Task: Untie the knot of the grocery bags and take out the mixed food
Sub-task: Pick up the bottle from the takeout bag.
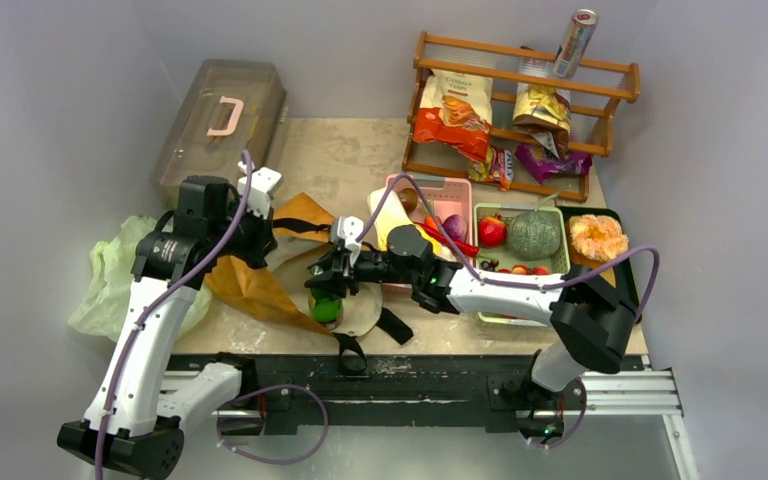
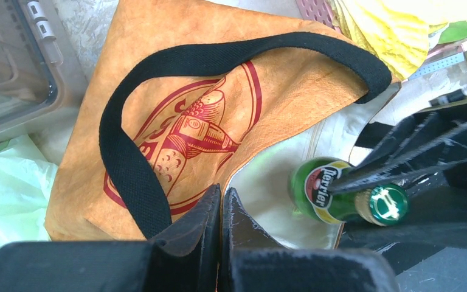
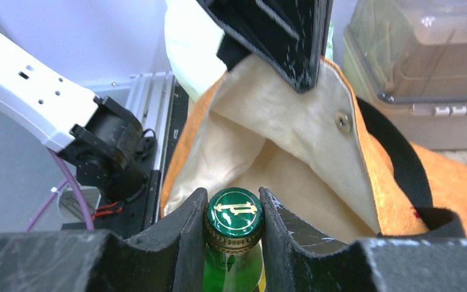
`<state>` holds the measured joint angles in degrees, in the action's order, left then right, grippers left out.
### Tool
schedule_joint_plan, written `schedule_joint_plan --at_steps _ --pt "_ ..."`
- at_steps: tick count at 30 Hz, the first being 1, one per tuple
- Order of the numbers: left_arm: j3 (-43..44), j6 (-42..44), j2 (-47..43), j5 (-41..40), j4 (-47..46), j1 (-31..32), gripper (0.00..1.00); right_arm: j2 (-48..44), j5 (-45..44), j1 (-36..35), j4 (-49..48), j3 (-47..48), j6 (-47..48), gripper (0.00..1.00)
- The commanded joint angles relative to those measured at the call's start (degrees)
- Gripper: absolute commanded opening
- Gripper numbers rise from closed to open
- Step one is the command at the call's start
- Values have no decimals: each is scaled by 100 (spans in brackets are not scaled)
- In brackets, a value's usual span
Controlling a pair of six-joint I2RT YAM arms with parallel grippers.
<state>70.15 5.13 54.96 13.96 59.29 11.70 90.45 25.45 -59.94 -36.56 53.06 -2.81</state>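
Note:
The mustard-brown tote [image 1: 252, 287] lies open at the table's near edge, its cream lining [image 3: 280, 152] showing. My left gripper [image 2: 224, 201] is shut on the tote's rim and holds the mouth up. My right gripper [image 3: 234, 213] is shut on the cap of a green bottle [image 2: 322, 191] that stands in the tote's mouth [image 1: 326, 308]. The pale-green plastic bag [image 1: 110, 275] lies crumpled at the far left; its knot is hidden. The other food lies in trays: yellow cabbage [image 1: 388, 215], red chilli [image 1: 450, 240], a red fruit [image 1: 491, 231] and a green melon [image 1: 533, 233].
A pink tray [image 1: 457, 187], a green tray [image 1: 520, 318] and a black tray [image 1: 625, 285] sit side by side at the right. A grey lidded box [image 1: 222, 115] stands at the back left. A wooden rack [image 1: 520, 75] with chip bags and a can [image 1: 574, 40] stands at the back right.

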Motion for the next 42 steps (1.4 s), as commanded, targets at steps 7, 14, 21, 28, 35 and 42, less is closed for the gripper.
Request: schedule_joint_plan --at_steps 7,14,21,28,35,42 --pt "23 -25 107 128 -392 -1 0 -682 -49 159 -477 853 -440 0" --pt "60 4 163 114 -417 0 0 -955 46 708 165 1663 -809 0" --pt "79 -2 279 176 -543 0 0 -1163 149 1349 998 2455 -1224 0" --pt "60 -37 414 264 -691 0 0 -713 30 2207 1826 3546 -1238 0" --pt "60 -47 505 281 -808 -1 0 -61 -232 2922 2100 4452 -238 0" --pt "14 -16 525 273 -856 -9 0 1052 -670 3767 2065 5878 216 0"
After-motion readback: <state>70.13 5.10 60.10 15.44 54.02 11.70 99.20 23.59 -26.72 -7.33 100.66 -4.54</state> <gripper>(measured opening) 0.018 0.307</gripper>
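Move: The right hand already grips the bottle by its neck, at the tote bag's mouth; the bag's middle is about 9 cm ahead of it, 9 cm left. The wooden rack, seemingly where the bottle is bound, is some 40 cm ahead and 43 cm right, its orange chips bag 40 ahead and 27 right. The pink basket is about 18 ahead and 24 right. From the left hand the rack is roughly 36 ahead and 56 right. Upward first, then sweeping forward and to the right, the right hand draws the bottle out of the bag's mouth and carries it towards the wooden rack, ending about 28 cm farther forward, 15 cm right and 20 cm higher, speeding up as it goes and turning some 35 degrees clockwise. Its fingers keep their hold on the neck. The left hand still pinches the bag's rim and eases forward about 3 cm. ##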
